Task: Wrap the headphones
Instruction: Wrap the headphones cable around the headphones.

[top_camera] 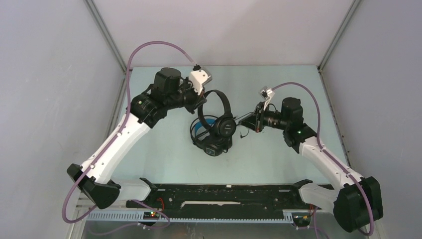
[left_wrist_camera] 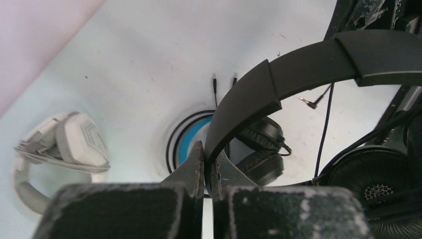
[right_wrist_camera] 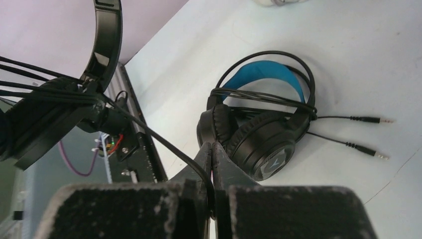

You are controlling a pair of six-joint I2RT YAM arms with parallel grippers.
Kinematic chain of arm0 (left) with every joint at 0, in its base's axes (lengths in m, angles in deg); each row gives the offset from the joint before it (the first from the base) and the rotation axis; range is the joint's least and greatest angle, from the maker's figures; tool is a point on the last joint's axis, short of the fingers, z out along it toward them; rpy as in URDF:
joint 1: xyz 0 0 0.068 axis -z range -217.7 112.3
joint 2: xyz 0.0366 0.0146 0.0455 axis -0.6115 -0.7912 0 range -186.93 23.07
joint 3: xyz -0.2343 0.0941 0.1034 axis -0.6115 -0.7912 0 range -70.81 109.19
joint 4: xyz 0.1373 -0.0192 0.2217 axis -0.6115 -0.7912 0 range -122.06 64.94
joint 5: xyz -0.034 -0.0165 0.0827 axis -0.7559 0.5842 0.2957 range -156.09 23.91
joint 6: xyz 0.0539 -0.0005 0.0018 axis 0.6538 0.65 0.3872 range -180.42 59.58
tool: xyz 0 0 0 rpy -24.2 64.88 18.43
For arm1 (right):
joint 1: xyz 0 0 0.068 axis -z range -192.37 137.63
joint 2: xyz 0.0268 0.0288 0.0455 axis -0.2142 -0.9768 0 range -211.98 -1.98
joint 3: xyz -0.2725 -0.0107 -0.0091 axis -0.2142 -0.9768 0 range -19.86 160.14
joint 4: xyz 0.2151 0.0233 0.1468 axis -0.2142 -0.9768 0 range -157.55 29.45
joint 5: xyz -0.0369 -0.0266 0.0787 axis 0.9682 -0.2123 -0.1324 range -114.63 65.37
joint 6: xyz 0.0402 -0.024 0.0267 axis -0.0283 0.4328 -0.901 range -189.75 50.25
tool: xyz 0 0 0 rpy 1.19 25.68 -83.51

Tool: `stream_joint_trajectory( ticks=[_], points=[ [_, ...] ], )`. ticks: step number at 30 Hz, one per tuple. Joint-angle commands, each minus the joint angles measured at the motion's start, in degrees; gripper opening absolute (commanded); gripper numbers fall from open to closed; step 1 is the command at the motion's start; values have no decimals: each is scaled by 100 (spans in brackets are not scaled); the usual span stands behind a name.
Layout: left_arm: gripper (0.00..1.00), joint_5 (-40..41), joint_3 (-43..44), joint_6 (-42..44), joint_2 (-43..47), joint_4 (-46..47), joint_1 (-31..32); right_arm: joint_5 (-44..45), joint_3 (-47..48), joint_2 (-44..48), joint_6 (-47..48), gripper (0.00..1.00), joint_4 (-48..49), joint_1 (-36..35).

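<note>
My left gripper (top_camera: 201, 98) is shut on the headband (left_wrist_camera: 308, 64) of the slim all-black headphones (top_camera: 219, 110), which hang lifted above the table. One of their ear cups (left_wrist_camera: 378, 181) shows at the lower right of the left wrist view. My right gripper (right_wrist_camera: 213, 149) is shut on their thin black cable (right_wrist_camera: 149, 130), which runs taut up and left to the ear cup. The black headphones with blue lining (right_wrist_camera: 263, 124) lie on the table beneath, cable coiled round them and two plugs (right_wrist_camera: 373, 119) lying loose. The white-grey headphones (left_wrist_camera: 59, 149) lie apart, hidden under the left arm in the top view.
A black rail (top_camera: 224, 194) runs along the near table edge between the arm bases. Grey walls and metal frame posts (top_camera: 107, 35) close in the table on the left, back and right. A loose angled plug (left_wrist_camera: 311, 103) dangles over the table.
</note>
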Motion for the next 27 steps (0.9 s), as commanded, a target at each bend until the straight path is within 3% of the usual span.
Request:
stream_joint_trajectory(
  ticks=[1, 5, 11, 14, 27],
  points=[
    [0, -132, -165, 803, 360, 560, -27, -539, 524, -73, -435, 0, -655, 305],
    [0, 242, -395, 1218, 379, 647, -18, -1298, 863, -287, -658, 0, -1022, 323],
    [0, 1324, -1143, 2193, 576, 1337, 110, -2193, 871, -223, -1730, 0, -209, 139],
    [0, 1857, -1420, 2656, 669, 1707, 218, -2238, 871, -82, -2077, 1, -53, 82],
    [0, 2856, -2129, 3885, 840, 2975, 679, -2225, 871, -238, -4054, 5, 1570, -112]
  ],
)
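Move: The left hand grips the headband of the black headphones; the cable pinched in the right fingers lies about 11 cm to its right, 2 cm back and 10 cm below. From the right hand, the held ear cups are roughly 5 cm left, 2 cm back and about level. The blue-lined headphones on the table lie almost straight under the left hand, some 25 cm down and 1 cm to its right; from the right hand they are 10 cm left, 1 cm ahead and 15 cm below. Back towards the base and upward goes the right hand, some 6 cm each way and slightly left, its shut fingers keeping the cable while they tip down and turn counter-clockwise. The left hand, still gripping the headband, eases 4 cm forward with a brief rise and dip, tilting its fingers up about 35 degrees so the ear cups swing forward and left. ##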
